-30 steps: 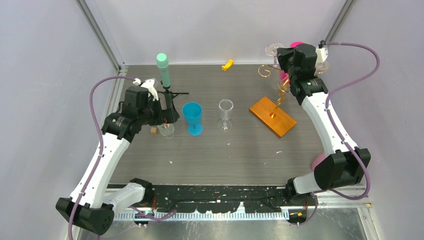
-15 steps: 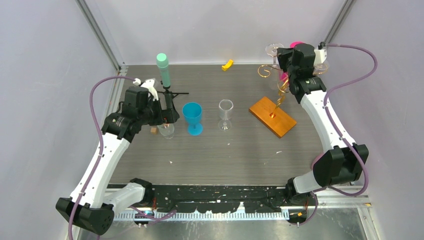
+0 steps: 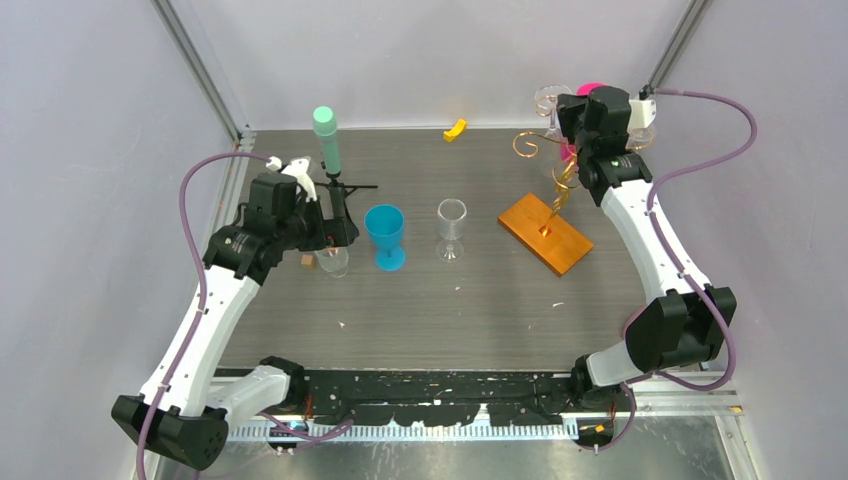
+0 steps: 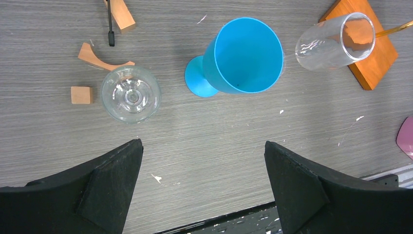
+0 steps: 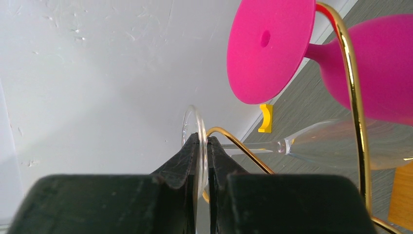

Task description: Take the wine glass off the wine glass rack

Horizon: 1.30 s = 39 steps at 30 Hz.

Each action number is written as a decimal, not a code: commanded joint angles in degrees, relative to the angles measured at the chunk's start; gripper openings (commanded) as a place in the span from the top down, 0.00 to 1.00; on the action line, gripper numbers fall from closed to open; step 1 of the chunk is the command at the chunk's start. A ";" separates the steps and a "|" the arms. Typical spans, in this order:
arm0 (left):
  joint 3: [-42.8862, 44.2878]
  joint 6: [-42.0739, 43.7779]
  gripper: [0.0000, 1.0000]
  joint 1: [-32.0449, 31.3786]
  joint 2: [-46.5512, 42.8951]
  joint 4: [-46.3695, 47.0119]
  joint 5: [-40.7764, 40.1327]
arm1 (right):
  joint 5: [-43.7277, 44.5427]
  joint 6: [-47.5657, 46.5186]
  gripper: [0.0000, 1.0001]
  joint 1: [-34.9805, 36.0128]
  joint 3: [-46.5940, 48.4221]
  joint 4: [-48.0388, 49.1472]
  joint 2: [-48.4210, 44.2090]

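Note:
The wine glass rack (image 3: 557, 190) is a gold wire stand on an orange-brown wooden base (image 3: 545, 232) at the back right. A clear wine glass (image 5: 341, 146) hangs upside down in its gold arm (image 5: 358, 112), its round foot (image 5: 191, 127) uppermost. My right gripper (image 5: 203, 139) is shut on the rim of that foot, high beside the rack's top (image 3: 568, 112). A pink wine glass (image 5: 272, 48) hangs on the same rack. Over the table's left part, my left gripper (image 4: 202, 146) stands open and holds nothing.
A blue goblet (image 3: 385, 235), a clear tumbler-like glass (image 3: 452, 228) and a small clear glass (image 4: 131, 93) stand mid-table. A black tripod with a mint-green cylinder (image 3: 327, 140) is at the back left. Wooden blocks (image 4: 81, 94) and a yellow piece (image 3: 456, 129) lie around.
My right gripper has edged slightly with the glass's foot in it, and the rack's scroll arm has shifted a little. The left arm has not moved.

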 commanded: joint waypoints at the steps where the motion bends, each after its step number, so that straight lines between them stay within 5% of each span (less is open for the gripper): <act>1: 0.90 0.30 0.01 0.36 -1.00 0.22 0.21 | 5.10 2.22 1.00 -0.19 0.98 4.90 -2.54; 10: 0.81 0.39 0.01 0.36 -1.34 0.13 0.05 | 2.84 4.73 1.00 -0.19 -4.09 4.42 -8.76; 23: 0.82 -0.30 0.01 0.36 -0.97 0.83 0.89 | -12.26 8.46 1.00 -0.19 -6.02 3.54 -9.39; 39: 1.17 -1.20 0.01 0.36 -1.10 2.12 2.94 | -33.60 15.77 1.00 0.02 -7.55 29.24 -5.03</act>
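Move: The right gripper already pinches the foot of the upside-down clear wine glass, whose middle hangs about 9 cm below the hand and 2 cm ahead. Open air to take it to lies some 10 cm left and 3 cm back. The pink glass is about 6 cm right, 2 cm ahead and 9 cm lower; the empty near-left hook about 5 cm left and 8 cm back. From the left gripper, the clear glass is roughly 23 cm ahead and 42 cm right. Keep the right fingers shut on the glass's foot and draw it back about 4 cm, rising slightly, then sweep it left about 8 cm, away from the pink glass and out of its hook, lifting a little more at the end. During the sweep swing the wrist some 25 degrees counter-clockwise and roll its left side up. ##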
